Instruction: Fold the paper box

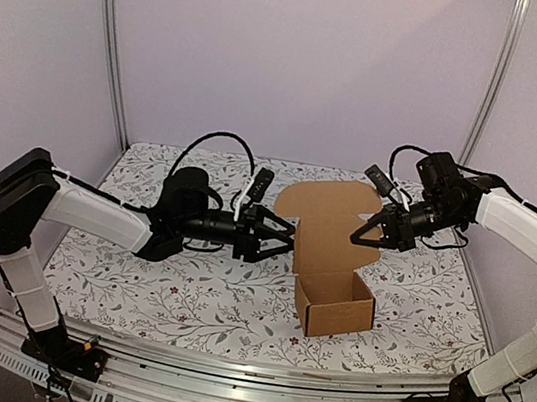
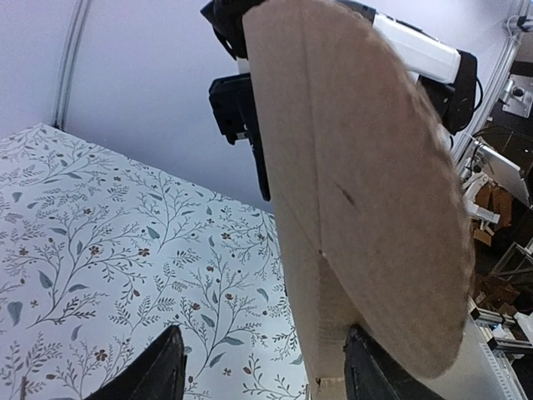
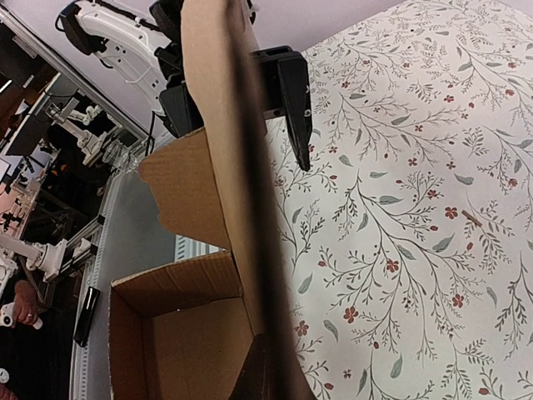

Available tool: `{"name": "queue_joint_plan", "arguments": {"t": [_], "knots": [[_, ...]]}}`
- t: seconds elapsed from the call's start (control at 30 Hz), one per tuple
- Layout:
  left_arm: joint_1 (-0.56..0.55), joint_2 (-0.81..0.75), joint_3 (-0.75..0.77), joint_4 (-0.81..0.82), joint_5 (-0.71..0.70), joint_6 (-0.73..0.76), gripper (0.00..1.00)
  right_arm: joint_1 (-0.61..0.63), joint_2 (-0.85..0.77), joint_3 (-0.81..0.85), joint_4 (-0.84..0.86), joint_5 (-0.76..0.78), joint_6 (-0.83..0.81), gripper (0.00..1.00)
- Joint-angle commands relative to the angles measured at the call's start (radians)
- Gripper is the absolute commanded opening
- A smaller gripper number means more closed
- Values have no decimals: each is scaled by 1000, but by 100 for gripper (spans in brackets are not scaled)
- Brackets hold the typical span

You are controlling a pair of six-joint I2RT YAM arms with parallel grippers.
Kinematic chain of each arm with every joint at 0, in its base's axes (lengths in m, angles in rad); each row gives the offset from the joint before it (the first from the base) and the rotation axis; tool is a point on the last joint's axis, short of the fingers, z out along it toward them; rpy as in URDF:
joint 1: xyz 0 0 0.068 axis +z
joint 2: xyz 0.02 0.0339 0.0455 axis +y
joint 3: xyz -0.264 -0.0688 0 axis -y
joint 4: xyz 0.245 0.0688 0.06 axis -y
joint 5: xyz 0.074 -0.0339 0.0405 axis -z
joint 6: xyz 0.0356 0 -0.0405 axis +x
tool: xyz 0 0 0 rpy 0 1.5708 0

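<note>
The paper box [image 1: 332, 305] is plain brown cardboard; its open-topped base sits on the floral table and its lid panel [image 1: 328, 210] with rounded tab flaps rises behind it. My right gripper [image 1: 356, 236] is shut on the lid's right edge. In the right wrist view the lid [image 3: 218, 125] runs edge-on down into that gripper [image 3: 271, 379], with the box's open base [image 3: 179, 337] to its left. My left gripper [image 1: 288, 239] is open at the lid's left edge. In the left wrist view the rounded flap [image 2: 366, 192] stands against the right finger [image 2: 375, 375] of my left gripper [image 2: 262, 375].
The floral tablecloth [image 1: 184, 290] covers the table. Metal frame posts [image 1: 111, 36] stand at the back corners, and a slotted metal rail [image 1: 243, 374] runs along the near edge. Cables loop over both arms [image 1: 212, 142].
</note>
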Motion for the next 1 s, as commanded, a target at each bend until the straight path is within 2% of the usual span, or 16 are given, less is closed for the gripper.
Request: {"name": "queue_joint_plan", "arguments": {"t": [0.0,0.17,0.3,0.37,0.5,0.7,0.77,0.87,0.97], "knots": [[-26,60,50,98,45,-46,65,18,18,2,36,4,31,0],[-40,115,99,122,53,-74,63,28,20,-3,51,11,49,0],[-42,155,125,143,45,-102,56,32,21,-5,52,12,52,0],[-42,172,137,150,48,-115,49,31,23,-4,52,10,52,0],[-40,218,168,178,86,-166,23,32,23,-5,54,10,52,0],[-36,229,165,208,87,-204,10,33,17,-4,53,19,56,2],[-32,213,153,207,83,-205,9,26,10,-2,46,19,63,8],[-20,161,113,201,66,-200,9,-13,-19,3,20,6,64,26],[-11,110,84,168,57,-185,9,-110,-54,9,15,-41,70,33]]}}
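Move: The left hand, open, has the left edge of the raised lid about 3 cm to its right, level in reach and height. The box body is some 12 cm right, 4 cm back and 11 cm below; the lid's tuck flap is roughly 8 cm right, 2 cm farther out and 10 cm above. The right hand already pinches the lid's right side, with the left edge about 12 cm to its left and 2 cm nearer the base. The left hand slides about 3 cm to the right onto the free left edge of the standing lid, its fingers straddling the cardboard, then shuts on it and holds there with only a slight tilt of the wrist, easing about 1 cm forward as it closes. The right hand keeps its pinch almost in place, drifting about 1 cm forward, and only once the left has closed does it open its fingers by about a third and let go, one finger still on either side of the lid. ##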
